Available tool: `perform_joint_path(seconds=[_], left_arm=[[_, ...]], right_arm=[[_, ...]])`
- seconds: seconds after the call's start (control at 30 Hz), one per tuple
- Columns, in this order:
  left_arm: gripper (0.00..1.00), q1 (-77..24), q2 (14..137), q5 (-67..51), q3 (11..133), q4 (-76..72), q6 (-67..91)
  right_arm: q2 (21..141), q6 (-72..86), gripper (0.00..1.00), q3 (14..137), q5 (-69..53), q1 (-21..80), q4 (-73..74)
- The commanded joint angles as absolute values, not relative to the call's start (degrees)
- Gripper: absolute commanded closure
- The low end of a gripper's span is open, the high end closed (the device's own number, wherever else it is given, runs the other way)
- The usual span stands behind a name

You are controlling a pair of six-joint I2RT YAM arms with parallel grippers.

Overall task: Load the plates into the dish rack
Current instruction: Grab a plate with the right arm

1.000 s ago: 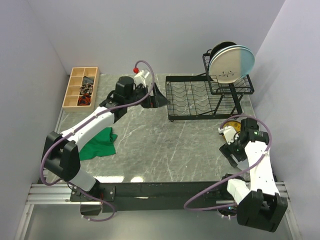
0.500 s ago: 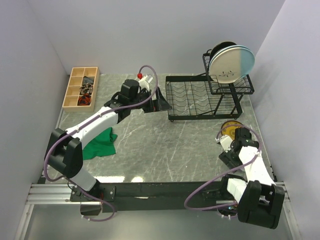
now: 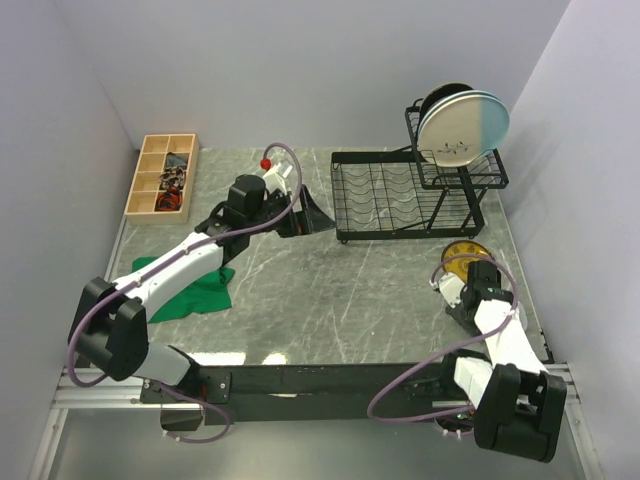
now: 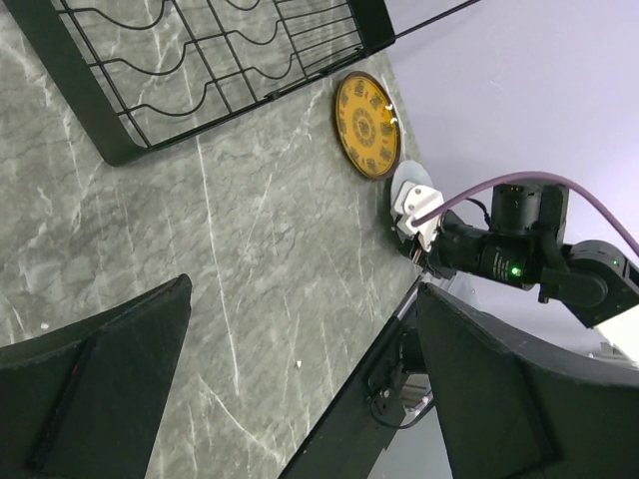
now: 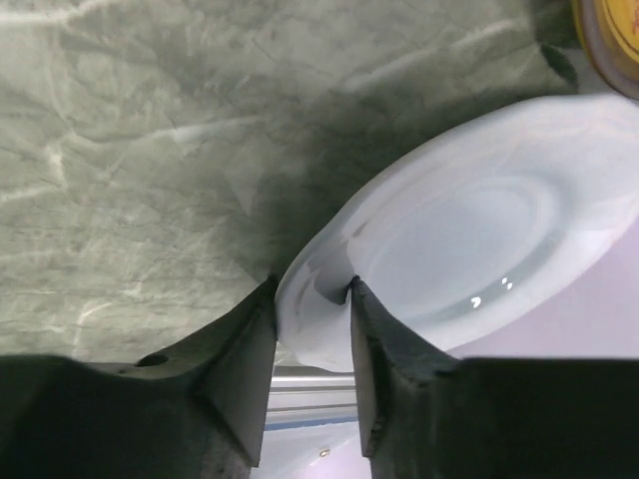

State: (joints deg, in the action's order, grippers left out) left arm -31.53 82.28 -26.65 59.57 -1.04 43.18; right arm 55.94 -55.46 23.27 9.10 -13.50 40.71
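A pale white plate (image 5: 469, 249) lies near the table's right front edge, and my right gripper (image 5: 311, 289) has its jaws closing on either side of the plate's rim. From above, the right gripper (image 3: 462, 290) sits just in front of a yellow patterned plate (image 3: 462, 255) lying flat on the table. The black wire dish rack (image 3: 400, 195) stands at the back right; its raised upper basket holds upright plates (image 3: 463, 125), the front one cream-and-blue. My left gripper (image 3: 308, 212) hangs open left of the rack with nothing between its fingers (image 4: 100, 379).
A green cloth (image 3: 195, 285) lies crumpled on the left under the left arm. A wooden compartment box (image 3: 162, 175) stands at the back left. The left wrist view shows the rack's corner (image 4: 120, 150), the yellow plate (image 4: 367, 125) and the table's front edge.
My right gripper has moved toward the table's right front edge and is closing on the white plate's rim. The left arm has shifted a little toward the front, still open.
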Motion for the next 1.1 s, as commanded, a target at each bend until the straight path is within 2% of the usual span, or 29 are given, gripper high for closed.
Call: perform_joint_path(seconds=[0.0, 0.03, 0.13, 0.47, 0.73, 0.93, 1.07], left_arm=[[0.01, -31.7, 79.0, -25.7, 58.0, -5.3, 44.2], [0.00, -31.7, 78.7, -25.8, 57.7, -5.4, 44.2], [0.01, -31.7, 78.0, -26.1, 56.7, -6.0, 44.4], [0.01, -31.9, 78.7, -28.2, 55.1, -9.9, 47.8], [0.00, -33.1, 83.1, -28.9, 57.4, -8.9, 52.0], [0.01, -33.4, 83.1, -29.4, 57.7, -9.1, 53.3], [0.00, -33.3, 84.7, -30.2, 59.9, -8.5, 56.9]], right_arm=[[52.4, -58.7, 0.67, 21.5, 8.7, -13.6, 40.9], [51.6, -58.8, 0.72, 21.9, 8.0, -13.6, 41.7], [48.1, -59.4, 0.78, 23.5, 7.1, -13.6, 44.3], [40.3, -61.5, 0.83, 33.8, 0.4, -13.5, 58.0], [37.1, -62.8, 1.00, 38.1, -2.8, -13.4, 61.6], [36.7, -62.9, 1.00, 43.6, -7.3, -13.0, 63.9], [37.2, -66.0, 1.00, 48.9, -17.0, -13.0, 68.4]])
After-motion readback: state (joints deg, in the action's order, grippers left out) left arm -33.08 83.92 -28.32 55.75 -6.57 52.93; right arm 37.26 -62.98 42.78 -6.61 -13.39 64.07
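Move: Right at the right hand's fingertips is the rim of the white plate, one finger on each side of it; the plate's middle lies about 4 cm ahead and 5 cm to the right, at nearly the same height. The yellow plate lies some 17 cm ahead and 4 cm left of the hand, and the dish rack's lower tray about 33 cm ahead and 20 cm left. From the left hand, the white plate lies roughly 46 cm right, 14 cm back and 20 cm below. Closing on the near-left rim of the white plate, the right fingers pinch it and go on shutting as the hand rises about 12 cm, drifting some 4 cm left late on. The wrist swings the fingertips forward by roughly 15 degrees and turns a little counter-clockwise. The open left hand eases a centimetre or two down, right and back, touching nothing. ##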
